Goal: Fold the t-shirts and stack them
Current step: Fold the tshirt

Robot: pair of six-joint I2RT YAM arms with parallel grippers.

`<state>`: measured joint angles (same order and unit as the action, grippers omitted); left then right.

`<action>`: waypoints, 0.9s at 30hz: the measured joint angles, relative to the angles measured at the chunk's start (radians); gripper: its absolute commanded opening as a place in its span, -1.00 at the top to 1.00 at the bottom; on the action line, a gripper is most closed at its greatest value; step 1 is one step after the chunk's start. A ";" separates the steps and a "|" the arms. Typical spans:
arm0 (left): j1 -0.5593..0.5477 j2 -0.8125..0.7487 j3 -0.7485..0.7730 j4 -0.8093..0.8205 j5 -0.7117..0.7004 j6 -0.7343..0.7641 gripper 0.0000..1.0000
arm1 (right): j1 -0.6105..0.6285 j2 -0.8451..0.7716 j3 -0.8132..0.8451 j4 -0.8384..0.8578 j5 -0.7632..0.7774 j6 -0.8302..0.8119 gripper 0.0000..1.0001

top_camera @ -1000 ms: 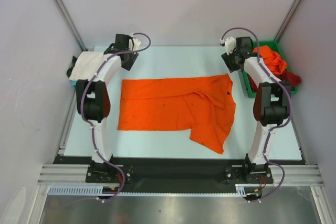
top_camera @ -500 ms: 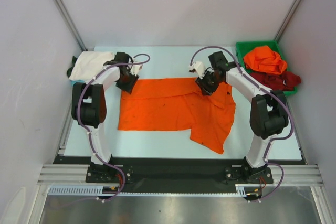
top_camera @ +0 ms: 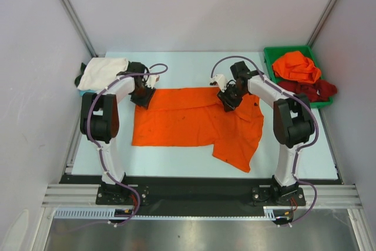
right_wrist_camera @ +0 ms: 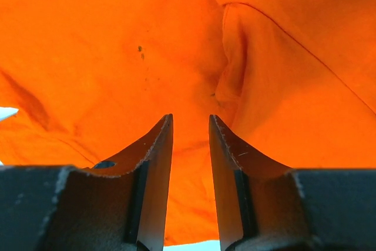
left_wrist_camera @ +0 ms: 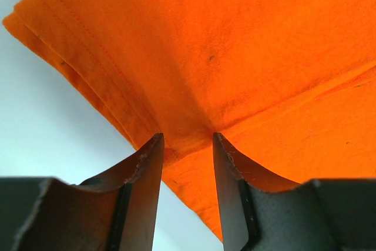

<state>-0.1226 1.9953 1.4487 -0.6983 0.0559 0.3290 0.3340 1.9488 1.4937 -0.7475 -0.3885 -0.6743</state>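
Observation:
A bright orange t-shirt (top_camera: 188,123) lies spread across the table, its right side rumpled and hanging toward the front. My left gripper (top_camera: 143,95) is down on its far left corner. In the left wrist view the gripper (left_wrist_camera: 187,136) is open, tips pressed on the orange cloth (left_wrist_camera: 235,57) beside the hem, creases running to the gap. My right gripper (top_camera: 228,99) is over the shirt, in from its far edge near the collar; in the right wrist view it (right_wrist_camera: 190,117) is open over orange cloth (right_wrist_camera: 117,45). A white t-shirt (top_camera: 103,73) lies at the back left.
A green bin (top_camera: 271,56) at the back right holds a crumpled orange t-shirt (top_camera: 295,66) and a dark red one (top_camera: 314,90). Pale table (top_camera: 188,69) shows behind the spread shirt. Grey walls and frame posts close in the sides.
Both arms came forward and down from the back of the table onto the shirt; the right one swung left away from the bin. Both pairs of jaws narrowed somewhat.

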 measured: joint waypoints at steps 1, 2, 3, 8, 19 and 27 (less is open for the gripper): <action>0.000 0.000 0.000 0.000 0.000 0.000 0.12 | 0.000 0.008 0.002 0.000 0.000 0.000 0.29; 0.000 0.000 0.000 0.000 0.000 0.000 0.12 | 0.001 0.018 0.006 0.001 0.000 0.000 0.28; 0.000 0.000 0.000 0.000 0.000 0.000 0.12 | 0.001 0.025 0.008 0.003 0.002 0.000 0.28; 0.000 0.000 0.000 0.000 -0.003 0.000 0.13 | 0.001 0.057 0.020 0.020 0.025 0.002 0.27; 0.000 0.006 0.005 -0.001 -0.009 0.000 0.14 | 0.001 0.118 0.053 0.058 0.060 0.020 0.29; 0.000 0.017 0.010 0.000 -0.010 0.000 0.14 | 0.003 0.121 0.055 0.072 0.082 0.034 1.00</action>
<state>-0.1226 2.0121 1.4590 -0.6983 0.0463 0.3290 0.3367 2.0701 1.5490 -0.6754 -0.3061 -0.6407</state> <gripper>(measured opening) 0.430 0.031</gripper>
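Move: The small pleat at the seam in the t-shirt's right half lies about 3 cm ahead of the right hand, straight on, and some 4 cm below. The shirt's far right corner is roughly 10 cm ahead and 10 cm to the right, and the green bin about 17 cm ahead and 25 cm to the right. From the left hand, over the shirt's left end, the pleat is some 30 cm to the right and about level forward. Lower the right gripper about 3 cm while easing it forward nearly as far, half open, so the fingertips come down astride the pleat by the seam. Then, almost at a standstill, shut the fingers fully and pinch the cloth. Leave the left gripper where it is, half open over the shirt's left end. ##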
